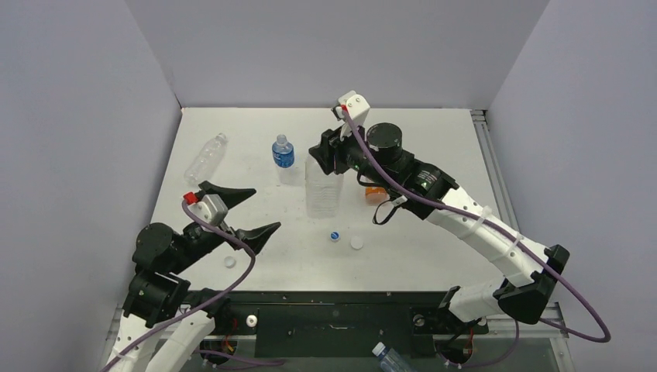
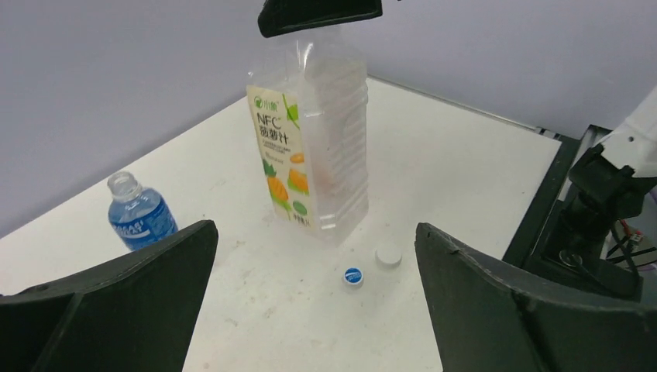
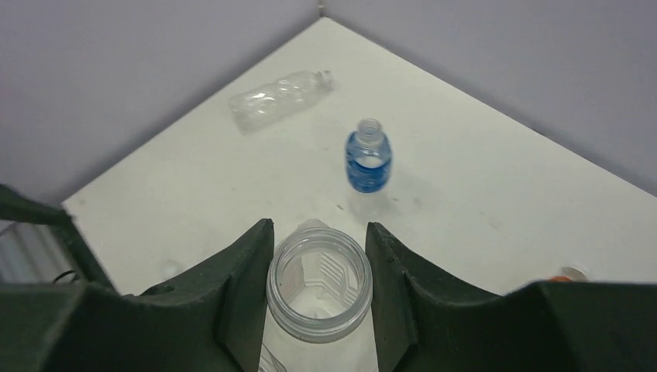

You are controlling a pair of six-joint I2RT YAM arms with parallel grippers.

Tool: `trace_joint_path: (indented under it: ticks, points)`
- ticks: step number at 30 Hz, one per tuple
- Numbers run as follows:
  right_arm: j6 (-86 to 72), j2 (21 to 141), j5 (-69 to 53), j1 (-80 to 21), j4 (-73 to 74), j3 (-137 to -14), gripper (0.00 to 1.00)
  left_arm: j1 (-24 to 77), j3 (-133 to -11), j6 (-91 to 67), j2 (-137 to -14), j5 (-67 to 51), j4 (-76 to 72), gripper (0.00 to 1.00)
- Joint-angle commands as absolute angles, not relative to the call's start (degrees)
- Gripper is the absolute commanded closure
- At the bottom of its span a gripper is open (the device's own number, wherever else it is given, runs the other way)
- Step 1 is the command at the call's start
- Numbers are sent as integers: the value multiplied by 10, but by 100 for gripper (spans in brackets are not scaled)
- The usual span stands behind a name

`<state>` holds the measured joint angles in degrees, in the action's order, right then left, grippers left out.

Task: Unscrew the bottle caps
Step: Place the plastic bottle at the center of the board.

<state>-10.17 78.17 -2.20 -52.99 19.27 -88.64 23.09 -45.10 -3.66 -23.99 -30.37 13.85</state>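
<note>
A tall clear juice bottle (image 1: 324,192) stands upright mid-table, its wide neck (image 3: 319,283) open with no cap on it. My right gripper (image 3: 319,227) is shut on that neck from above, one finger pressed against each side. Three loose bottle caps lie on the table. A blue-topped cap (image 1: 335,235) (image 2: 353,276) and a white cap (image 1: 356,242) (image 2: 388,256) lie just in front of the juice bottle (image 2: 310,147). Another white cap (image 1: 230,261) lies under my left arm. My left gripper (image 1: 242,209) (image 2: 314,240) hovers wide open and empty, left of the bottle.
A small blue-labelled bottle (image 1: 283,153) (image 3: 368,159) stands uncapped behind and left of the juice bottle. A clear bottle (image 1: 207,157) (image 3: 275,97) lies on its side at the far left. An orange bottle (image 1: 374,194) shows partly behind my right arm. Grey walls enclose the table.
</note>
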Motion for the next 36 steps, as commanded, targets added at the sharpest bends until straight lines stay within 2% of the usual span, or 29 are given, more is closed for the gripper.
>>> trace_joint_path:
  ticks: [1, 7, 13, 22, 31, 33, 34, 35, 36]
  points:
    - [-54, 788, 61, -491, 73, -835, 100, 229, -480, 15, -230, -230, 245, 3]
    - [-58, 850, 104, -436, -84, -794, 100, 229, -486, 35, -228, -259, 283, 3]
    - [-57, 937, 144, -418, -177, -805, 100, 229, -487, 44, -227, -264, 291, 3]
    - [-52, 1065, 152, -414, -172, -867, 100, 229, -493, 53, -225, -268, 305, 3]
    - [-52, 1100, 145, -407, -141, -879, 100, 229, -500, 61, -229, -271, 311, 4]
    - [-55, 1102, 143, -406, -132, -880, 91, 229, -500, 62, -229, -272, 310, 3]
    - [-57, 1102, 143, -404, -128, -880, 79, 229, -500, 63, -229, -272, 310, 3]
    - [-60, 1100, 142, -403, -127, -878, 72, 229, -500, 63, -229, -272, 309, 3]
    - [-64, 1099, 142, -402, -126, -877, 62, 229, -501, 63, -228, -272, 309, 4]
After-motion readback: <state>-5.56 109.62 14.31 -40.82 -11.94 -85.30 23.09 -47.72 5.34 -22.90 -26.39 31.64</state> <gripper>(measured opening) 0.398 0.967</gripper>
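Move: The juice bottle hangs upright from my right hand, gripped at its neck. Its spot on the board is about 22 cm ahead, neither left nor right, some 40 cm below. The blue-label bottle stands level with that spot, 11 cm to its left; the orange bottle lies 15 cm to its right, while the blue cap is only 4 cm ahead of my hand and 3 cm right. From my empty left hand the spot is roughly 31 cm ahead, 14 cm right, 35 cm below. I swing the juice bottle out with my right hand, about 22 cm forward and roughly 17 cm down, the steepest part of the drop coming late, to set it on the board between the blue-label and orange bottles. My wrist turns nearly 30 degrees clockwise and my fingers keep their grip on the neck. My open left hand sinks some 5 cm, out of the way. ##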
